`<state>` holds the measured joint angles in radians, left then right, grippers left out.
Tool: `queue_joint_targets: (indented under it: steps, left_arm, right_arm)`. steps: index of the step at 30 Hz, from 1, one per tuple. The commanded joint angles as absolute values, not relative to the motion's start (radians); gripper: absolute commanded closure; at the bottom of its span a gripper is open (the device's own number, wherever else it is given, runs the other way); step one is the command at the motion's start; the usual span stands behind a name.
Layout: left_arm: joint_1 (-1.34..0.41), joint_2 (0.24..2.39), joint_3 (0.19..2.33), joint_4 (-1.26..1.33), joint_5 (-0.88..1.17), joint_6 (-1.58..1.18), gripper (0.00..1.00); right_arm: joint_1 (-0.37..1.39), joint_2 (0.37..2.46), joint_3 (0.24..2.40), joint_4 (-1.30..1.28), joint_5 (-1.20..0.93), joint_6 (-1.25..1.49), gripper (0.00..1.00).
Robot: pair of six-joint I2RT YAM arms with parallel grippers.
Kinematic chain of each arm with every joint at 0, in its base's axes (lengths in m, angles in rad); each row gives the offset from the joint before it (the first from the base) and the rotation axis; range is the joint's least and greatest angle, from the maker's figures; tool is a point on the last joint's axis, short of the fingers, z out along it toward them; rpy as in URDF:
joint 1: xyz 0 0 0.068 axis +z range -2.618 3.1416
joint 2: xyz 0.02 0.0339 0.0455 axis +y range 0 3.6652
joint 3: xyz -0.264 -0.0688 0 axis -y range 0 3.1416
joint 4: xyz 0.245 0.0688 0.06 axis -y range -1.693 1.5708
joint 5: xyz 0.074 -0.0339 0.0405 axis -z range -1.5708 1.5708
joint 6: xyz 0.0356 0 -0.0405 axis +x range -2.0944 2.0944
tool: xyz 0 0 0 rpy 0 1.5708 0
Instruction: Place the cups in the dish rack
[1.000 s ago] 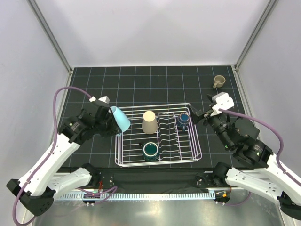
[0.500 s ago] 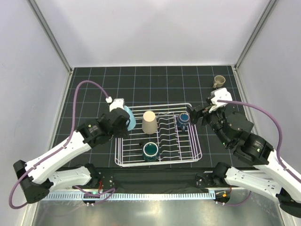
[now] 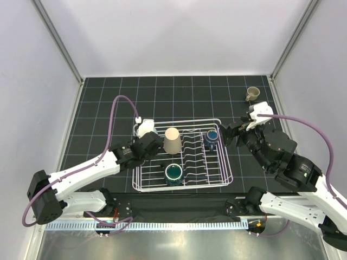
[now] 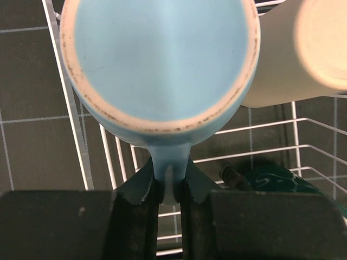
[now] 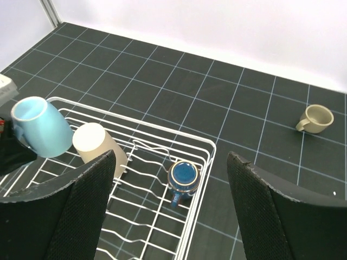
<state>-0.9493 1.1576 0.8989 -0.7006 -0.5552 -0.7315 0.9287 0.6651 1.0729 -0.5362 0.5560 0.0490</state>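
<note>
My left gripper is shut on the handle of a light blue mug and holds it tilted over the left part of the white wire dish rack, beside an upturned beige cup. The blue mug also shows in the right wrist view. A dark teal mug stands at the rack's front. A dark blue mug stands at its right rear. A small tan mug sits on the mat at the far right. My right gripper is open and empty, right of the rack.
The black gridded mat ends at white walls behind and at both sides. Wavy plate dividers fill the rack's middle. The left arm's purple cable loops over the mat left of the rack.
My left arm has moved right and down, carrying the light blue mug from over the rack's left edge to beside the beige cup. The right arm has shifted only slightly.
</note>
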Motion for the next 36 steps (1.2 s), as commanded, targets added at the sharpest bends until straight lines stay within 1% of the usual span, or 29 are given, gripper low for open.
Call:
queue_joint_targets:
  steps: [1,5,21,36]
  left_arm:
    - [-0.956,1.134,0.874,-0.534,-0.655,-0.719,1.00]
    - [-0.956,1.161,0.835,-0.477,-0.652,-0.704,1.00]
    - [-0.954,1.334,0.798,-0.324,-0.670,-0.649,1.00]
    - [-0.954,1.373,0.703,-0.261,-0.670,-0.672,1.00]
  right_arm:
    - [0.934,0.666,1.115,-0.572,0.563,0.101,0.17]
    - [0.934,0.664,1.124,-0.615,0.564,0.127,0.17]
    - [0.934,0.635,1.117,-0.675,0.614,0.184,0.17]
    - [0.934,0.669,1.109,-0.657,0.611,0.179,0.17]
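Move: My left hand already holds the light blue cup upside down by its handle. The free spot for it in the rack's far left part lies about 8 cm ahead of this hand, 2 cm right and 8 cm below. The beige cup stands some 7 cm ahead and 11 cm right, the dark green cup about 5 cm back and 11 cm right, both lower. From my right hand the spot is roughly 8 cm ahead, 27 cm left and 29 cm down. I sink my left hand about 7.5 cm into the rack, easing some 2.5 cm forward and a little right, so the light blue cup goes down beside the beige cup's left side. The wrist rolls slightly, left side up, and my fingers keep their pinch on the handle. My open right hand settles back and down a couple of centimetres. ##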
